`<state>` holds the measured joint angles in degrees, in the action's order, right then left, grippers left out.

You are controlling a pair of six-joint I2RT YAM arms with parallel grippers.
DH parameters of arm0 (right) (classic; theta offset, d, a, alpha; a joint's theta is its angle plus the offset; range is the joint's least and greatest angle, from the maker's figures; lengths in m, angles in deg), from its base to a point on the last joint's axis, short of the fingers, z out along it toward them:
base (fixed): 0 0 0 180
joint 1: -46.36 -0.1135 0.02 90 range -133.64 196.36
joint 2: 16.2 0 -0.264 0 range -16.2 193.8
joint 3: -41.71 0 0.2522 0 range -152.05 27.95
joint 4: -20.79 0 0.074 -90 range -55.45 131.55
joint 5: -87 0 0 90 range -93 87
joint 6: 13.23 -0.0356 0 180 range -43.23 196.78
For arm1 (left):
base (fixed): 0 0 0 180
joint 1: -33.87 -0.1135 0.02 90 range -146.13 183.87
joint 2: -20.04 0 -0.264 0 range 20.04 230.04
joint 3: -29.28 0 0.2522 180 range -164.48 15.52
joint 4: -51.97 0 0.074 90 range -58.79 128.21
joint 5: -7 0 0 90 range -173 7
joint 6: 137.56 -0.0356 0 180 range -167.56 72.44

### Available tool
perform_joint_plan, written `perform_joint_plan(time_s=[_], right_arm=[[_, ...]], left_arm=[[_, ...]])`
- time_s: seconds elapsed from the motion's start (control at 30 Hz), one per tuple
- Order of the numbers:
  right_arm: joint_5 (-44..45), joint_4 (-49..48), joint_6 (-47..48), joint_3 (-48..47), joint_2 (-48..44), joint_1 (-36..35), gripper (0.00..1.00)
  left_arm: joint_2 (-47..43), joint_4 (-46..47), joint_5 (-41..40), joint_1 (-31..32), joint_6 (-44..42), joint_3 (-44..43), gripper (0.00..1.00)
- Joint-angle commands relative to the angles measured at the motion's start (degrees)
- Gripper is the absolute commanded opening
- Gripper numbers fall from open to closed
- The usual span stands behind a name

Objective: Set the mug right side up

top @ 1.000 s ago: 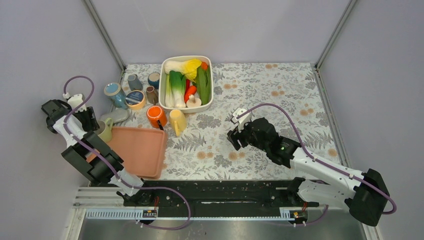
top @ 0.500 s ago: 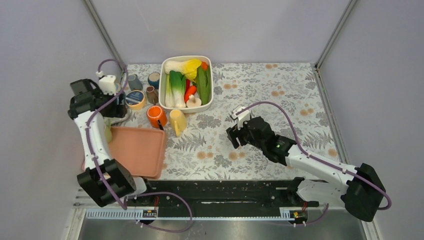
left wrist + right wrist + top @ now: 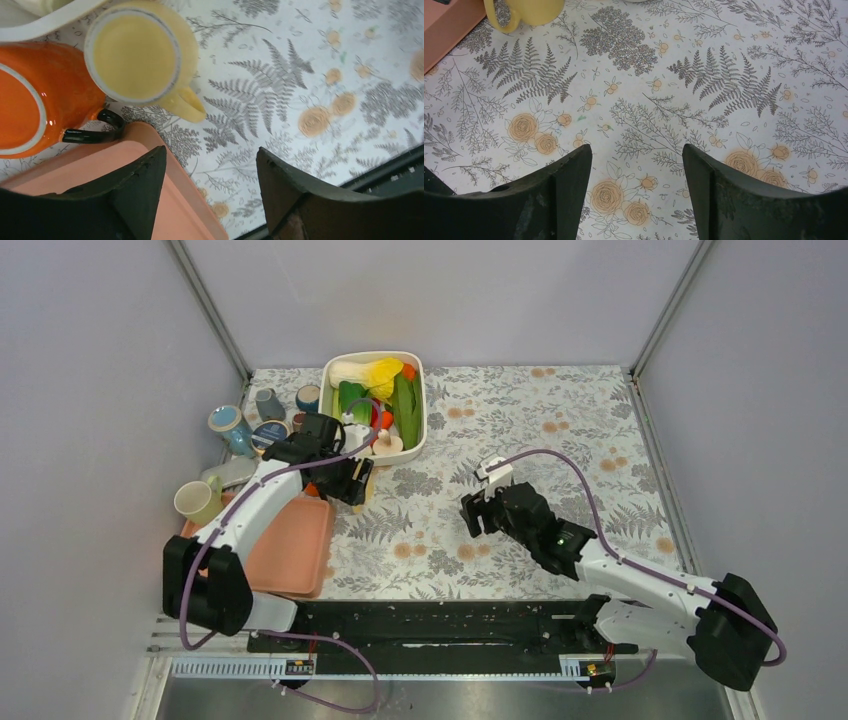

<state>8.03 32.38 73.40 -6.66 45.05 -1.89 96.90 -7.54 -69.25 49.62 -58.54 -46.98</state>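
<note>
A yellow mug (image 3: 132, 55) stands base up on the floral cloth, its handle toward the salmon tray (image 3: 75, 167). An orange mug (image 3: 45, 95) with a black handle stands base up beside it. My left gripper (image 3: 211, 150) hovers open just above and in front of the yellow mug, holding nothing; in the top view this gripper (image 3: 350, 480) hides most of both mugs. A pale green mug (image 3: 197, 502) stands mouth up at the tray's left edge. My right gripper (image 3: 478, 515) hangs open and empty over bare cloth.
A white dish (image 3: 420, 410) of vegetables stands behind the mugs. Several small cups (image 3: 228, 425) cluster at the back left. In the right wrist view the yellow mug (image 3: 524, 10) is far ahead to the left. The walls close in on both sides.
My left arm swung right from the left wall across the tray to the yellow mug, its jaws opening wider. The pale green mug stays at the tray's left edge. The right arm barely moved.
</note>
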Motion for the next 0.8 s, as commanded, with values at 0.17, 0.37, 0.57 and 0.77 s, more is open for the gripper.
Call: perform_joint_plan(time_s=[0.17, 0.37, 0.57, 0.77], right_arm=[[3.5, -9.8, -3.4, 5.5, -6.8, 0.4, 0.76], [5.6, -11.8, -2.6, 7.8, -9.9, 0.4, 0.76], [4.8, -13.1, -1.8, 8.1, -10.1, 0.4, 0.77], [3.4, -13.7, -2.3, 8.0, -8.7, 0.5, 0.77]], left_arm=[[7.9, 14.8, -9.7, 0.4, 10.6, 1.5, 0.58], [14.3, 14.8, -9.4, 0.4, 10.8, 0.6, 0.45], [15.6, 16.6, -10.3, 0.4, 10.8, 1.4, 0.45], [15.8, 17.1, -7.3, 0.4, 10.8, 1.1, 0.02]])
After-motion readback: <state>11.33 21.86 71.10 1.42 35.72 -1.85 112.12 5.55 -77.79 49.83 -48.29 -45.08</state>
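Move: Ahead of the left hand by about 8 cm and 1 cm to its left stands the upside-down yellow mug, some 9 cm lower, its handle turned back towards the robot. The orange mug stands 9 cm to the left of it, level with it. The vegetable bin's middle is some 17 cm beyond the yellow mug and 5 cm to its right. From the right hand the yellow mug lies about 11 cm ahead, 26 cm to the left and 10 cm below. Sinking about 8 cm while reaching some 4 cm forward, the left hand comes down at the near side of the yellow mug, turning roughly 15 degrees counter-clockwise. Its fingers draw in on the way down, then, with the hand nearly still, close most of the way to pinch the handle. The empty right hand rises nearly 3 cm, easing a little to its right. ##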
